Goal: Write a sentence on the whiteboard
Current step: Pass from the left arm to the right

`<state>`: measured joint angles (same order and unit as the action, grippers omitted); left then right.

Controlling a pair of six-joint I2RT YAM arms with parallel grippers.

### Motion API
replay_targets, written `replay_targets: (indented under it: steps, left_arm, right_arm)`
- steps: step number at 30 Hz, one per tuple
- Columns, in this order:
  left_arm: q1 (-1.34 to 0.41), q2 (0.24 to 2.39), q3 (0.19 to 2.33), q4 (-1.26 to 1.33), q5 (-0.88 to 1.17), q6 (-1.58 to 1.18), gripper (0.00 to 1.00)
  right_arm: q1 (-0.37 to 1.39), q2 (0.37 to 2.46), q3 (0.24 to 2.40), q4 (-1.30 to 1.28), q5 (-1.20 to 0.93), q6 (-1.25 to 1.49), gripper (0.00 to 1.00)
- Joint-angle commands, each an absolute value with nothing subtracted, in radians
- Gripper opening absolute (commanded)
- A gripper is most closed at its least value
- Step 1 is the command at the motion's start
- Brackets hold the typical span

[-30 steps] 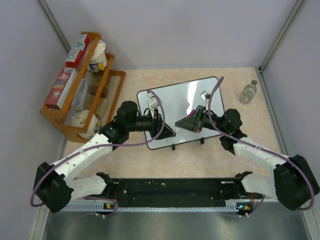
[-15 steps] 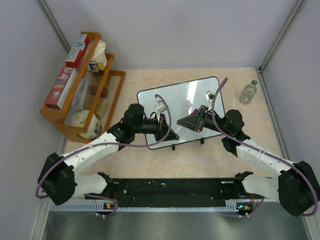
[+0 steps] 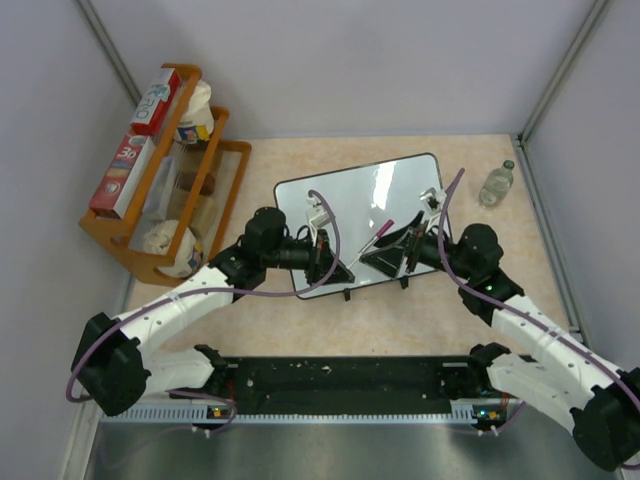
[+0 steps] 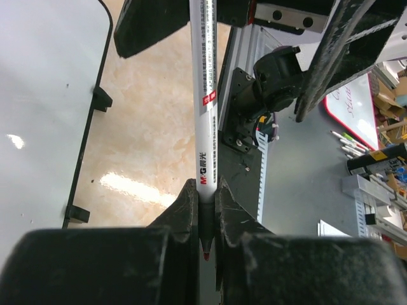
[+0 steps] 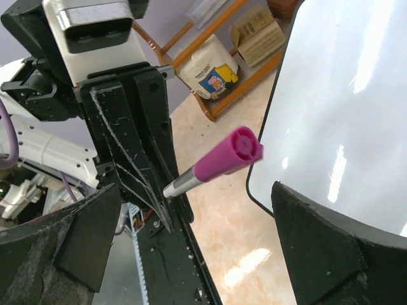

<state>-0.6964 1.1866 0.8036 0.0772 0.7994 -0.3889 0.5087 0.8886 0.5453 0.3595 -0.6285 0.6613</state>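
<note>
The whiteboard (image 3: 350,200) lies flat mid-table, its glossy face blank; no sentence is in view on it. My left gripper (image 3: 327,262) hovers over the board's near edge, shut on a white-barrelled marker (image 4: 205,101) close to its reddish tip. The barrel points away toward the right arm and ends in a pink end (image 5: 230,156). My right gripper (image 3: 388,254) faces that end with both jaws wide apart. Neither of its fingers (image 5: 331,254) touches the marker. The board shows at the left of the left wrist view (image 4: 44,95) and at the right of the right wrist view (image 5: 343,95).
A wooden rack (image 3: 150,235) with boxes and packets stands at the table's left. A small clear bottle (image 3: 497,183) sits at the far right. The black base rail (image 3: 340,385) runs along the near edge. The board's black feet (image 4: 102,98) rest on the beige tabletop.
My left gripper closed on the marker. My right gripper then let go, opened wide and drew back a little to the right.
</note>
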Motion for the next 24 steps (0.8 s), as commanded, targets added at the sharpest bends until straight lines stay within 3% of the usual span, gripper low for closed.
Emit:
replay_targets:
  steps: [1,5,12,23,24]
  left_arm:
    - [-0.695,1.16,0.862,0.04,0.873,-0.348,0.0]
    - [-0.695,1.143,0.867,0.046,0.934,-0.339,0.0]
    - [-0.696,1.132,0.873,0.049,0.969,-0.33,0.0]
    - [-0.707,1.16,0.884,0.048,0.977,-0.321,0.0]
    - [-0.707,1.16,0.885,0.049,0.977,-0.321,0.0]
  right_arm:
    - [0.515,0.835,0.624,0.255,-0.652,0.54,0.99]
    - [0.514,0.844,0.629,0.307,-0.754,0.572,0.93]
    - [0.515,0.92,0.614,0.505,-0.879,0.73,0.59]
    - [0.517,0.96,0.594,0.612,-0.891,0.815,0.38]
    - [0.517,0.965,0.597,0.612,-0.896,0.815,0.32]
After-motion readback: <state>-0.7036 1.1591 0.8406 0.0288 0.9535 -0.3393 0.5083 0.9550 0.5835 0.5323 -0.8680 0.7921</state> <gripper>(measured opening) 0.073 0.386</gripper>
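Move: The right hand is open around the marker, whose middle lies about 2 cm to its left, level fore and aft, and 1 cm below. The whiteboard's middle lies roughly 13 cm ahead, 1 cm left and 22 cm down. From the left hand, which still pinches the marker by its nib end, the right fingers are some 4 cm ahead, 5 cm right and 3 cm up. Both hands draw back about 3 cm and rise while the right fingers close partway around the left-held marker. ##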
